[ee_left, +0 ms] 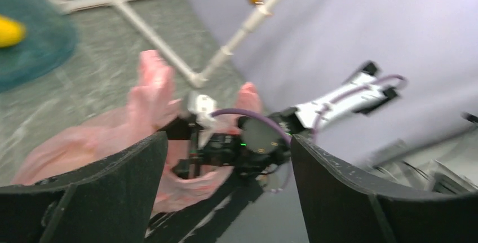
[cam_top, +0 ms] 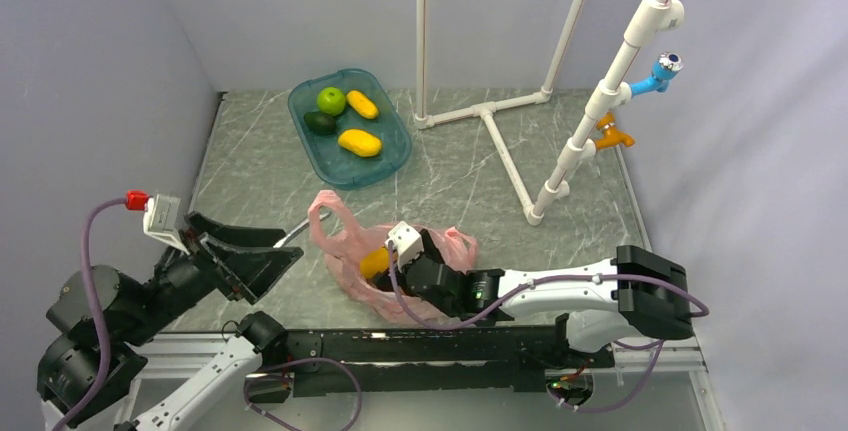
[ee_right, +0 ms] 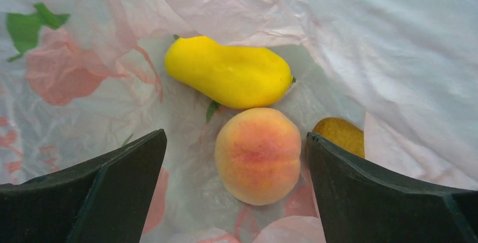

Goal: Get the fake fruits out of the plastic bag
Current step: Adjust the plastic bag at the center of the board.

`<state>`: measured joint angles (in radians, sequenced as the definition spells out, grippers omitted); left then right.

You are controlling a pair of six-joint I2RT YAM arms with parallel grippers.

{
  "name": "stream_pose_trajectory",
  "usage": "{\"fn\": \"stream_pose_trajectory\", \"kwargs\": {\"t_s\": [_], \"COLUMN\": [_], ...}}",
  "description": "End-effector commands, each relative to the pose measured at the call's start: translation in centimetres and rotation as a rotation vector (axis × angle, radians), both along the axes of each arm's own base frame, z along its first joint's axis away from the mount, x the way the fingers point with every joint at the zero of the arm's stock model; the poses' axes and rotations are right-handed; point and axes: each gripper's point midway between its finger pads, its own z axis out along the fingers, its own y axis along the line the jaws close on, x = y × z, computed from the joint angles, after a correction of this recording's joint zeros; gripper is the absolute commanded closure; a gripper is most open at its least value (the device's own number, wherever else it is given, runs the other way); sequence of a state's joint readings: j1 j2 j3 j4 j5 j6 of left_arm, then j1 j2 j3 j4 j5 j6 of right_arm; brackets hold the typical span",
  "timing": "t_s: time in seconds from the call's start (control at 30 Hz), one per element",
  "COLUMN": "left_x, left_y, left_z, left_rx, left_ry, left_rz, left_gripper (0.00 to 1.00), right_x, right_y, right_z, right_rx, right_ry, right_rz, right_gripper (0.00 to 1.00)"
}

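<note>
The pink plastic bag (cam_top: 350,246) lies at the table's near middle; it also shows in the left wrist view (ee_left: 149,93) and as the lining in the right wrist view (ee_right: 361,40). My right gripper (cam_top: 392,263) is inside the bag's mouth, open. Between its fingers (ee_right: 235,167) lies the red-and-yellow peach (ee_right: 258,154), untouched. A yellow oblong fruit (ee_right: 228,78) lies beyond it, and a small orange one (ee_right: 340,134) peeks out beside the right finger. An orange fruit (cam_top: 374,261) shows through the bag. My left gripper (cam_top: 285,251) is open and empty, left of the bag.
A teal tray (cam_top: 395,156) at the back holds a green apple (cam_top: 331,101), a dark avocado (cam_top: 320,122) and two yellow fruits (cam_top: 359,142). A white pipe frame (cam_top: 500,141) stands at the back right. Walls enclose the table.
</note>
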<state>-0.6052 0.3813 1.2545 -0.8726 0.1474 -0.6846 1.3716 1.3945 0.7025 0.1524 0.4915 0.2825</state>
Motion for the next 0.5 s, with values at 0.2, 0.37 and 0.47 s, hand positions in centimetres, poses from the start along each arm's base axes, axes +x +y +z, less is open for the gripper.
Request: {"fn": "stream_pose_trajectory", "kwargs": {"t_s": [0.2, 0.37, 0.47], "left_x": [-1.9, 2.8, 5.3], "left_y": [-9.5, -9.4, -8.8], "left_z": [0.3, -5.7, -9.3], "left_rx": [-0.107, 0.103, 0.256], "left_ry": [-0.016, 0.091, 0.144], "left_rz": [-0.594, -0.412, -0.312], "left_gripper": [0.29, 0.41, 0.58], "right_x": [-0.1, -0.6, -0.7], "right_y": [0.4, -0.2, -0.5], "right_z": [5.5, 5.5, 5.0], "right_rx": [0.25, 0.285, 0.273], "right_ry": [0.015, 0.024, 0.033], "right_rz": [-0.039, -0.021, -0.029], "right_gripper": [0.16, 0.44, 0.6]}}
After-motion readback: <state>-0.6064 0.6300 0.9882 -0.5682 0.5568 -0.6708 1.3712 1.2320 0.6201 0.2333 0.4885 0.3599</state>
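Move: The pink bag's left handle stands roughly 12 cm ahead of the left hand, 3 cm to its right and 22 cm below; the yellow fruit lies 7 cm ahead, 9 cm right and 37 cm below. The right hand is in the bag's mouth: the peach is almost straight beneath it, some 8 cm down and 1 cm left, with the yellow fruit 3 cm ahead and 3 cm left of the hand. Left hand swings right about 10 cm and down towards the bag, half-closing; right rises 4 cm, also half-closing. ##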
